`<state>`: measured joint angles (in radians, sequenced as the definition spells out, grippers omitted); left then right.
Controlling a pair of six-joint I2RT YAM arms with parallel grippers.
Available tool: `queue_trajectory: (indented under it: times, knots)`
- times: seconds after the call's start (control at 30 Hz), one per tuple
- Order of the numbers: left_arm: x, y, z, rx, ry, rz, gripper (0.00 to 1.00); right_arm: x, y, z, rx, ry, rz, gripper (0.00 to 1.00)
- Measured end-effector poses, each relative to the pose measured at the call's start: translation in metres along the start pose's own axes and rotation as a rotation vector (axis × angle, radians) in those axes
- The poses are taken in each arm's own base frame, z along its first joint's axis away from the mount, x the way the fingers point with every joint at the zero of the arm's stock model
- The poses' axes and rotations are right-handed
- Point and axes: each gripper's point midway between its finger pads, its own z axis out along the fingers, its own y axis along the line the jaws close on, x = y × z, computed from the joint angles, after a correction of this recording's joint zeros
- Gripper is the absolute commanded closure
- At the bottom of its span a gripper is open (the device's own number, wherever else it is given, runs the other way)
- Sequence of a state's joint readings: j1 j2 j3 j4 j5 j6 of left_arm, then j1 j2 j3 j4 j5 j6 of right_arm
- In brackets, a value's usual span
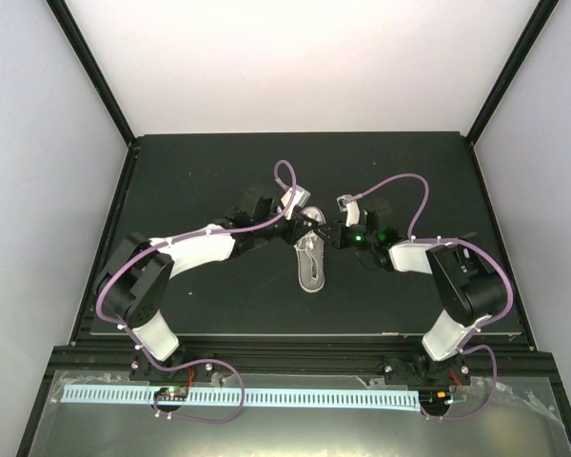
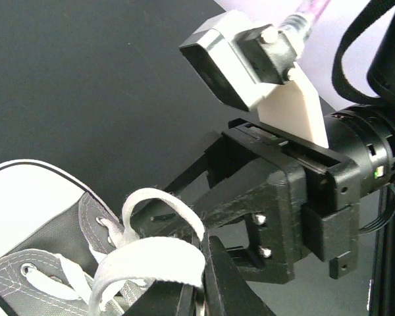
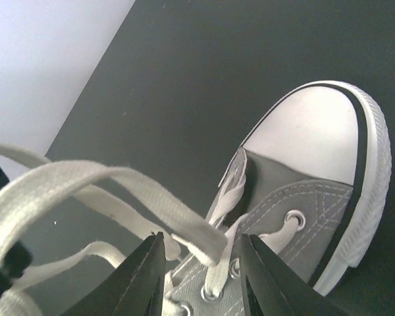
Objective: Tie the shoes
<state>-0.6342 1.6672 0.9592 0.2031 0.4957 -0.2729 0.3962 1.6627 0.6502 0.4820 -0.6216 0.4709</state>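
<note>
The shoes are one grey canvas sneaker (image 1: 311,264) with a white toe cap (image 3: 309,131), lying mid-table with its toe toward the back wall. Both grippers meet over its laced end. My left gripper (image 2: 201,270) is shut on a loop of white lace (image 2: 151,260) that curls up from the eyelets. My right gripper (image 3: 201,263) is open, its fingers (image 3: 148,276) straddling a flat lace strand (image 3: 184,227) just above the eyelets, without pinching it. That strand runs off to the left as a long loop (image 3: 46,184). The right gripper's body and wrist camera (image 2: 237,59) fill the left wrist view.
The black mat (image 1: 219,171) covers the table, bounded by white walls and black corner posts (image 1: 90,67). Purple cables (image 1: 400,186) arch over both wrists. A white perforated strip (image 1: 266,395) runs along the near frame by the arm bases.
</note>
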Motion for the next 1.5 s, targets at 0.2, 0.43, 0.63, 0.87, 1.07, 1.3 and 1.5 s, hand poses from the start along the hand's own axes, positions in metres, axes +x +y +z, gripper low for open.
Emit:
queue_trajectory:
  times: [0.2, 0.43, 0.63, 0.87, 1.07, 1.3, 1.5]
  knots:
    - [0.000, 0.000, 0.000, 0.000, 0.000, 0.000, 0.98, 0.000, -0.008, 0.012, 0.002, 0.018, -0.001, 0.90]
    - [-0.001, 0.001, 0.000, -0.007, -0.002, 0.000, 0.99, -0.004, -0.009, 0.009, 0.024, -0.006, -0.010, 0.98]
    - [-0.001, 0.004, 0.000, -0.022, -0.007, 0.000, 0.98, -0.028, 0.012, -0.037, 0.105, -0.138, -0.074, 0.98]
    - [-0.003, 0.006, -0.001, -0.026, -0.010, -0.003, 0.98, -0.046, 0.058, -0.085, 0.094, -0.221, -0.175, 0.98]
    - [-0.002, 0.005, -0.001, -0.016, -0.010, -0.002, 0.99, 0.014, 0.099, -0.068, -0.033, 0.007, -0.194, 0.98]
    - [0.022, 0.003, -0.001, 0.016, 0.039, -0.022, 0.98, 0.071, 0.101, -0.035, -0.057, 0.204, -0.152, 0.98]
    - [0.030, 0.003, -0.003, 0.026, 0.046, -0.025, 0.98, 0.079, 0.080, -0.016, 0.007, 0.215, -0.106, 0.96]
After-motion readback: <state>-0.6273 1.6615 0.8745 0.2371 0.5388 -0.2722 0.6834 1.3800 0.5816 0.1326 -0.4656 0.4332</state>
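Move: The white lace strand the right hand goes for lies almost between its open fingers, some 1 cm ahead, 1 cm left and 1 cm lower. The left gripper's tips, pinching a lace loop, are about 3 cm behind the right hand, 2 cm left and 3 cm above. The shoe's toe cap is about 7 cm ahead, 4 cm left and 6 cm down. From the left hand the strand is roughly 4 cm ahead, 1 cm right and 4 cm below. The right fingers shut on the lace after easing about 1 cm forward and down. Keeping it pinched, they pull it up some 10 cm and back over the left gripper's tips, then swing left and down to finish about 11 cm nearer the base than they began. Still gripping its loop, the left hand late on dips about 2.5 cm and draws slightly back. ##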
